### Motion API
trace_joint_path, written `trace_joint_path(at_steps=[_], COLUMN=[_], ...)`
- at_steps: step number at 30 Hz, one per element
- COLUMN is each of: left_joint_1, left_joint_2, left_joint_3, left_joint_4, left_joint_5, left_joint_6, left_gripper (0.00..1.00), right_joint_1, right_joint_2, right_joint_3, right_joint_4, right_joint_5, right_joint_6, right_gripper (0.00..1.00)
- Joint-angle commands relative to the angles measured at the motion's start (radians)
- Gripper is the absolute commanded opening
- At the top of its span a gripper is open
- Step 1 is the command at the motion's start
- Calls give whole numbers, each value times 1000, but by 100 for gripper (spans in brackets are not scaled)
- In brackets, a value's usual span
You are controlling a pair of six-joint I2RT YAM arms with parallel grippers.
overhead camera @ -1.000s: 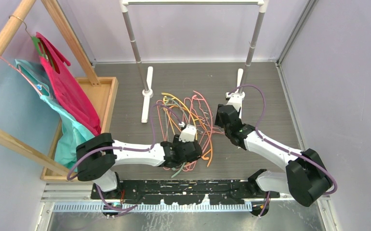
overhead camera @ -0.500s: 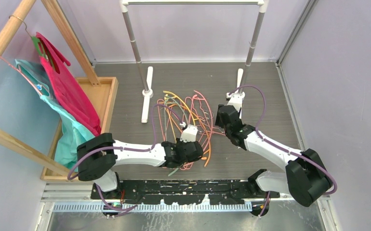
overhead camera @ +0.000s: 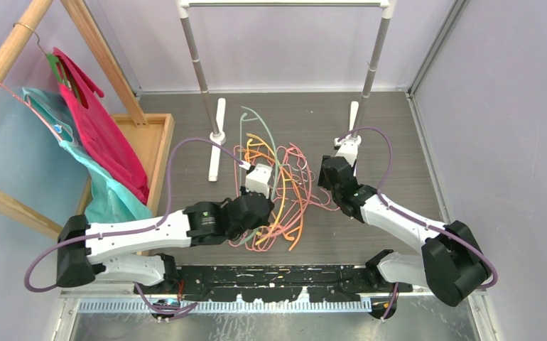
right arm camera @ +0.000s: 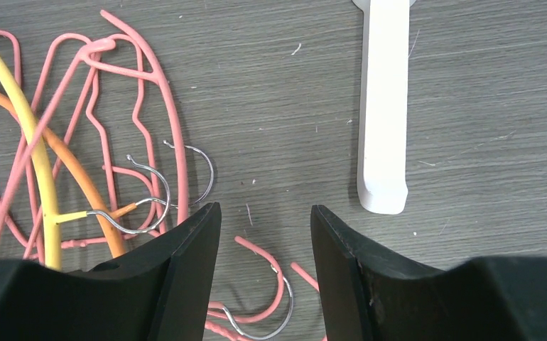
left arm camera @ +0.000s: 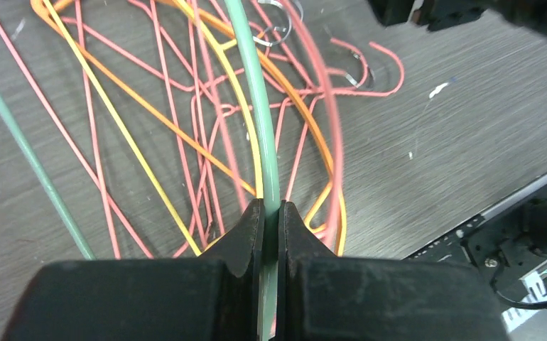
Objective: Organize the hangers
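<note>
A tangle of hangers (overhead camera: 279,195), pink wire ones with thicker orange and yellow ones, lies on the dark table between my two arms. My left gripper (overhead camera: 253,174) (left arm camera: 271,206) is shut on the grey-green hanger (overhead camera: 241,131) (left arm camera: 256,106), whose bar runs up from the jaws over the pile. My right gripper (overhead camera: 327,177) (right arm camera: 265,209) hovers open at the pile's right edge, above a pink hook (right arm camera: 271,263) that lies on the table and touches neither finger. Pink wire hangers (right arm camera: 143,106), a yellow one (right arm camera: 33,156) and an orange one (right arm camera: 79,170) lie left of it.
A white garment rack stands at the back with its rail (overhead camera: 285,4) high and its feet (overhead camera: 217,138) (right arm camera: 383,106) on the table. At the left are a wooden tray (overhead camera: 158,142) and a wooden frame holding a magenta garment (overhead camera: 100,135) and a teal one (overhead camera: 107,199).
My left gripper has shut on the grey-green hanger and moved up, pulling it out of the pile; the pile shifted. The right arm has stayed still.
</note>
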Motion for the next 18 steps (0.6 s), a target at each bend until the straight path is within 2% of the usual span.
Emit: trace_joint_path(at_steps=[1, 7, 10, 14, 18], left_joint_1=[20, 45, 71, 219, 346], left_joint_2=[-69, -113, -148, -149, -74], left_joint_3=[23, -30, -25, 61, 198], left_joint_4=[31, 77, 142, 227, 283], left_joint_5=[-37, -57, -59, 144, 344], left_joint_6=[84, 72, 119, 160, 170], left_gripper=[0, 0, 0, 0, 0], right_joint_1=[-6, -6, -6, -6, -6], right_joint_2=[-34, -25, -26, -23, -26], right_joint_3=[1, -2, -3, 1, 17], right_joint_4=[55, 57, 58, 58, 45], right_joint_5=[26, 14, 13, 12, 22], right_joint_6=[20, 22, 22, 21, 22], right_gripper=[55, 55, 55, 55, 55])
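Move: The green hanger is already shut in the left fingers, some 14 cm above the table. The white rack's rail, seemingly its goal, runs crosswise about 28 cm ahead, its middle roughly 4 cm to the right and 35 cm higher. The heap of hangers centres about 10 cm ahead and 13 cm below; the rack's left foot stands around 27 cm ahead, 18 cm left, 14 cm below. From the right hand, the rail's middle is about 14 cm ahead, 13 cm left, 43 cm up. The green hanger, still pinched by its bar, is carried forward and up off the heap towards the white rack, about 6 cm each way and some 3 cm left. The left hand rises a little, eases forward and left with a slight dip, then speeds up forward and upward, its left side rolling down about 10 degrees; the fingers stay shut. ##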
